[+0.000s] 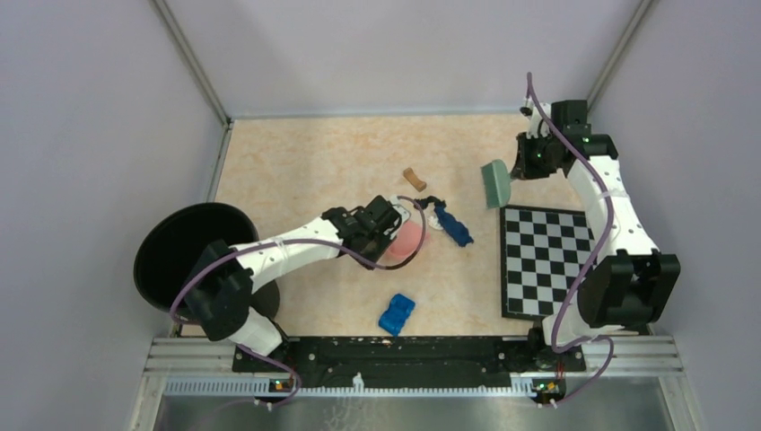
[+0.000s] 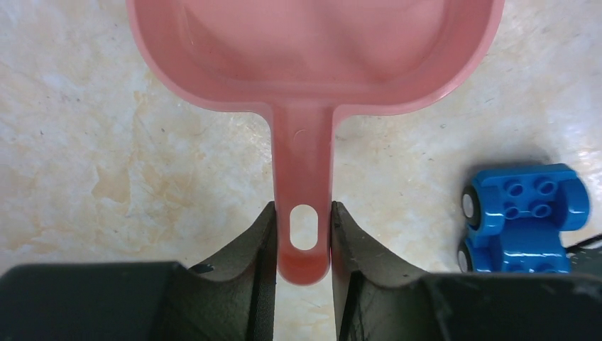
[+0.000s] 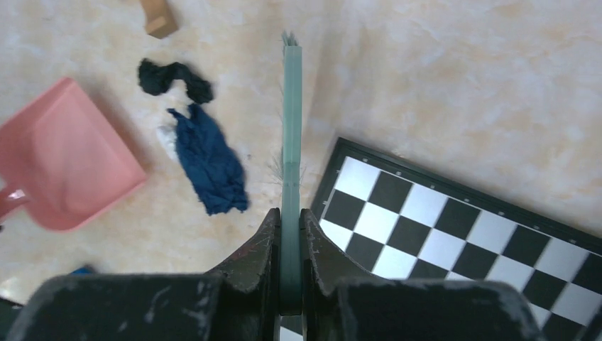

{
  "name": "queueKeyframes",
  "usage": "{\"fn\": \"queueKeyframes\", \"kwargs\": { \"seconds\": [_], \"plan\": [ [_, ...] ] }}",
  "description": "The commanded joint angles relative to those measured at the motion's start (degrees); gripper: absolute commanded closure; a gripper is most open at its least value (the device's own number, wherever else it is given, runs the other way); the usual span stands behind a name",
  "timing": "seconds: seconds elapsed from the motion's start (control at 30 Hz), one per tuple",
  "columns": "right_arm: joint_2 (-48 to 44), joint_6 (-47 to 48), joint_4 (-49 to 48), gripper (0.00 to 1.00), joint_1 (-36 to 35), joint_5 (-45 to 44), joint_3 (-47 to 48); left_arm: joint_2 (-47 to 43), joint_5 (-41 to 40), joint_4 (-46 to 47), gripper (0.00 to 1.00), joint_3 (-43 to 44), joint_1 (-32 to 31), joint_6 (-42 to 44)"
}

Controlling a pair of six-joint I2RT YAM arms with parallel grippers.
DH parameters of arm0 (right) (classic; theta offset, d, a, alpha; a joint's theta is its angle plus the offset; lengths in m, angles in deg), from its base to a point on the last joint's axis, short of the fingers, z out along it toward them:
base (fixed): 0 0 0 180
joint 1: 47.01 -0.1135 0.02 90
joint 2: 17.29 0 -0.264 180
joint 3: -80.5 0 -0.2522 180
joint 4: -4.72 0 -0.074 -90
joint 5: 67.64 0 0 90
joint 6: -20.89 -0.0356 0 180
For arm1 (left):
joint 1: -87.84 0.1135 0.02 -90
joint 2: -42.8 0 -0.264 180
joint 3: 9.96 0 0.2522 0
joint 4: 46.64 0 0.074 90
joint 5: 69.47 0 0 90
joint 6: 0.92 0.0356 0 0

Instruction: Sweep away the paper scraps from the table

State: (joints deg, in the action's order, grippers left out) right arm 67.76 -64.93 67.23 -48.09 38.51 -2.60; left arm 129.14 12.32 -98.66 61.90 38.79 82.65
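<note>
My left gripper (image 2: pixel 303 238) is shut on the handle of the pink dustpan (image 2: pixel 312 50), which is held just above the table (image 1: pixel 314 162) at its middle (image 1: pixel 408 235). Just right of the pan's mouth lie paper scraps: a dark blue one (image 3: pixel 207 163) (image 1: pixel 453 226), a black one (image 3: pixel 174 77) (image 1: pixel 431 201), a small white bit (image 3: pixel 165 138) and a brown one (image 3: pixel 157 15) (image 1: pixel 413 177) farther back. My right gripper (image 3: pixel 289 234) is shut on a green brush (image 3: pixel 290 121), held above the table at the right of the scraps (image 1: pixel 495 183).
A black-and-white chequered board (image 1: pixel 547 260) lies at the right. A bright blue blocky toy (image 1: pixel 396 313) sits near the front; it also shows in the left wrist view (image 2: pixel 524 217). A black round bin (image 1: pixel 179 256) stands at the left edge.
</note>
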Motion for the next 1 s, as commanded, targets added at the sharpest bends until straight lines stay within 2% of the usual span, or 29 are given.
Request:
{"fn": "queueKeyframes", "kwargs": {
  "seconds": [0.0,0.17,0.43,0.77,0.97],
  "plan": [
    [2.37,5.99,0.52,1.0,-2.85,-10.34,4.5,3.49,2.77,-10.36,0.98,8.86,0.11,-0.77],
    [5.68,6.48,0.74,1.0,-7.03,-14.44,4.5,7.21,5.25,-17.5,1.0,15.35,0.1,-0.43],
    [9.06,5.27,0.61,1.0,-12.1,-11.93,3.44,12.34,5.13,-21.92,1.0,21.14,0.08,2.22],
    [9.35,2.55,4.34,1.0,-18.21,-0.16,2.77,17.85,5.34,-20.21,1.0,22.91,0.1,4.44],
    [9.04,0.31,8.01,1.0,-18.78,11.14,5.81,19.51,5.79,-18.08,1.0,22.98,0.1,4.79]
  ]
}}
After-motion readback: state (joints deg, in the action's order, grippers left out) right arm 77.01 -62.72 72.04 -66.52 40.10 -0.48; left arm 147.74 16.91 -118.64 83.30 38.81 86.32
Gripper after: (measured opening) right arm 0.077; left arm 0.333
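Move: The navy scrap lies about 10 cm left and 3 cm back of the right hand, some 20 cm below. From that hand the white scrap is about 14 cm left and 2 back, the black one 16 left and 2 ahead, the dustpan's scoop 20 left and 7 back. From the left hand, already gripping the dustpan handle, the navy scrap is about 18 cm right, 8 ahead and 6 below. The navy scrap is swept towards the dustpan: the right hand, still gripping the green brush, first sinks 5 cm on the scrap's right side, then strokes about 12 cm left and slightly back, turning some 20 degrees counter-clockwise, and brings the bristles against it. The left hand lifts the pan handle about 2 cm and lowers it again, tipping forward and ending nearly 2 cm farther right. ##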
